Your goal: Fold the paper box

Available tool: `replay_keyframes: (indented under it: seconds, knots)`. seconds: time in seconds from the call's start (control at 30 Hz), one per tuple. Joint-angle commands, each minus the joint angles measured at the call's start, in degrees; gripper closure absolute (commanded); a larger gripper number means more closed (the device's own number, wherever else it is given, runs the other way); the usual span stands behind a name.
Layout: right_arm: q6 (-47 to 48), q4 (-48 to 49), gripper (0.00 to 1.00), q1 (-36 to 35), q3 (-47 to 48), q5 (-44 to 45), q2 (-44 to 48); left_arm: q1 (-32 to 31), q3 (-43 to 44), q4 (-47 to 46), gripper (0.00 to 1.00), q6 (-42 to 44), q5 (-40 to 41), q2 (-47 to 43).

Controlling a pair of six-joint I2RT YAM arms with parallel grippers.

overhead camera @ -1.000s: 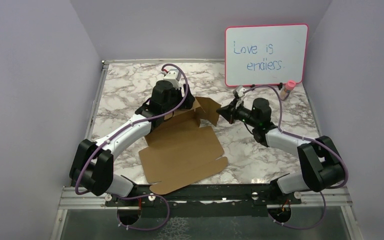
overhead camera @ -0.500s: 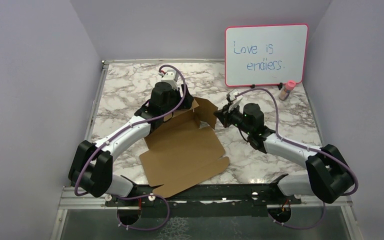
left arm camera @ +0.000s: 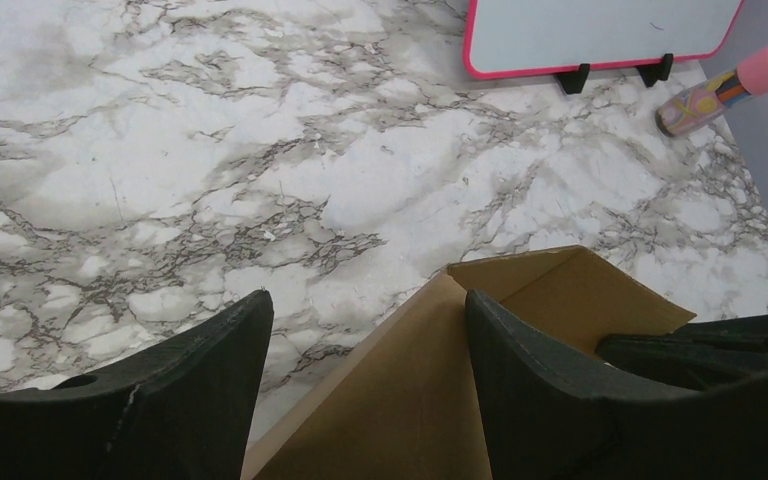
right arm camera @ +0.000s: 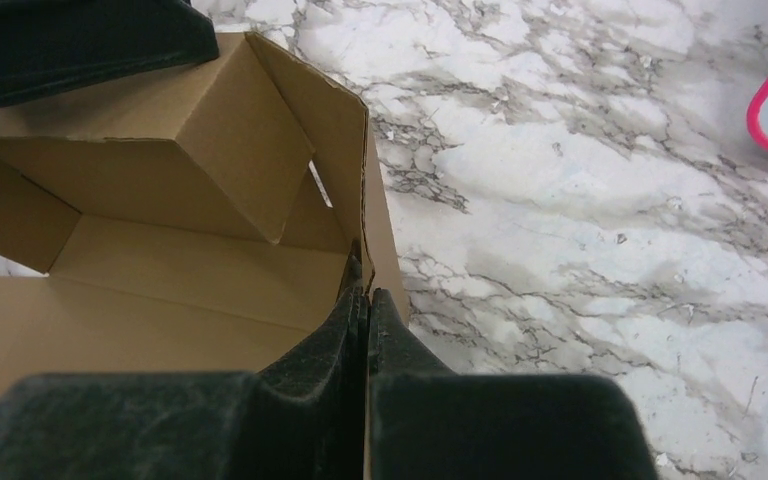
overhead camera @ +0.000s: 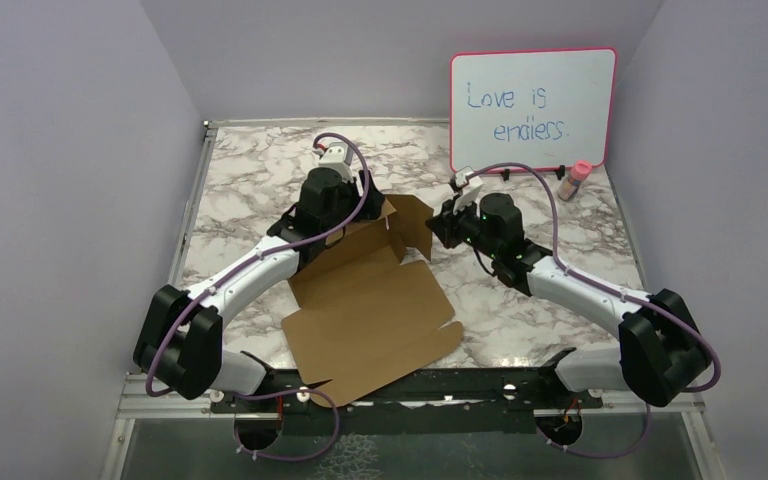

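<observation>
The paper box (overhead camera: 370, 300) is brown cardboard lying partly folded on the marble table, with its far walls raised and its near flaps flat. My left gripper (overhead camera: 352, 222) stands open astride the raised back wall (left arm camera: 400, 400): one finger is outside over the marble and the other is inside the box (left arm camera: 366, 296). My right gripper (overhead camera: 438, 228) is at the box's far right corner. In the right wrist view it is shut (right arm camera: 365, 290) on the thin edge of the upright side flap (right arm camera: 345, 150). A left finger (right arm camera: 80, 40) shows at the top left there.
A pink-framed whiteboard (overhead camera: 532, 108) stands at the back right, with a pink-capped clear jar beside it. The jar (left arm camera: 725, 90) and the whiteboard (left arm camera: 600, 30) also show in the left wrist view. Purple walls close in the table on three sides.
My right gripper has moved left and away from me with the side flap, standing it closer to the back wall. The left arm has shifted slightly left and toward me, and the box has slid a little.
</observation>
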State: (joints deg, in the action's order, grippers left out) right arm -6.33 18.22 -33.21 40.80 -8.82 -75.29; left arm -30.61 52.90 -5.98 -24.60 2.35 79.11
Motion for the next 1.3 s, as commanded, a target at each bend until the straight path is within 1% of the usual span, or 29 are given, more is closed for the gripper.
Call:
replay_keyframes:
  seconds: [0.0, 0.1, 0.3, 0.5, 0.6, 0.73, 0.93, 1.07, 1.17, 1.27]
  knots:
    - [-5.59, -1.52, 0.95, -2.36, 2.5, 3.41, 2.53, -0.94, -1.88, 2.59, 0.29, -0.66, 0.88, -0.41]
    - [-6.93, -0.87, 0.92, -5.53, 1.0, 6.63, 2.73, -1.18, -2.23, 2.02, 0.29, -0.8, 0.9, -0.63]
    - [-9.39, 5.28, 0.89, -10.78, -5.32, 12.06, 2.58, -1.79, -3.19, 1.15, 0.3, -0.26, 0.98, -1.39]
    - [-8.37, 15.04, 0.84, -11.87, -12.85, 9.6, 2.24, -2.3, -5.21, -0.69, 0.3, 1.66, -0.24, -2.83]
    - [-7.32, 20.98, 0.79, -11.88, -16.68, 9.14, 2.08, -2.56, -6.69, -2.18, 0.3, 2.56, -1.04, -3.6]
    - [-6.3, 23.71, 0.74, -11.87, -18.88, 9.87, 2.57, -2.94, -7.8, -2.59, 0.3, 3.98, -1.47, -4.36]
    - [-4.68, 24.55, 0.7, -11.88, -20.41, 12.92, 4.68, -3.36, -8.38, -1.89, 0.3, 5.32, -0.15, -4.79]
    - [-2.72, 23.69, 0.62, -11.88, -21.16, 13.08, 7.89, -3.45, -8.3, -1.76, 0.3, 5.7, 0.02, -4.58]
    - [-0.35, 20.2, 0.54, -11.88, -20.14, 12.93, 11.93, -3.49, -7.95, -1.72, 0.3, 5.79, -0.06, -4.09]
    - [2.18, 15.37, 0.49, -11.88, -17.82, 14.21, 15.86, -3.58, -7.87, -1.71, 0.3, 5.87, -0.15, -3.92]
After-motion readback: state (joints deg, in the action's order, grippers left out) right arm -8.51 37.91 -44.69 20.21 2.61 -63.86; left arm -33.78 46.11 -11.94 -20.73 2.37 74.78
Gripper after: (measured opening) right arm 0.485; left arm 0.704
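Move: The right gripper is shut on the near edge of the box's right end flap, whose middle lies some 3 cm ahead, 4 cm left and 2 cm below. The corner tab is about 7 cm to this hand's left, 1 cm back and 2 cm lower; the big front panel some 15 cm back, 12 cm left and 13 cm down. From the left hand the top panel is about 3 cm left, 4 cm back and 3 cm below, the end flap 8 cm right, 4 cm back, 5 cm below. Swing the right gripper back and left about 5 cm, bending the end flap's near edge in towards the box, then spread the fingers to half open to free the edge, carrying on back while dipping right and down about 5 cm before rising again. Keep the half-spread left fingers at the top panel and ease them back some 2.5 cm. ##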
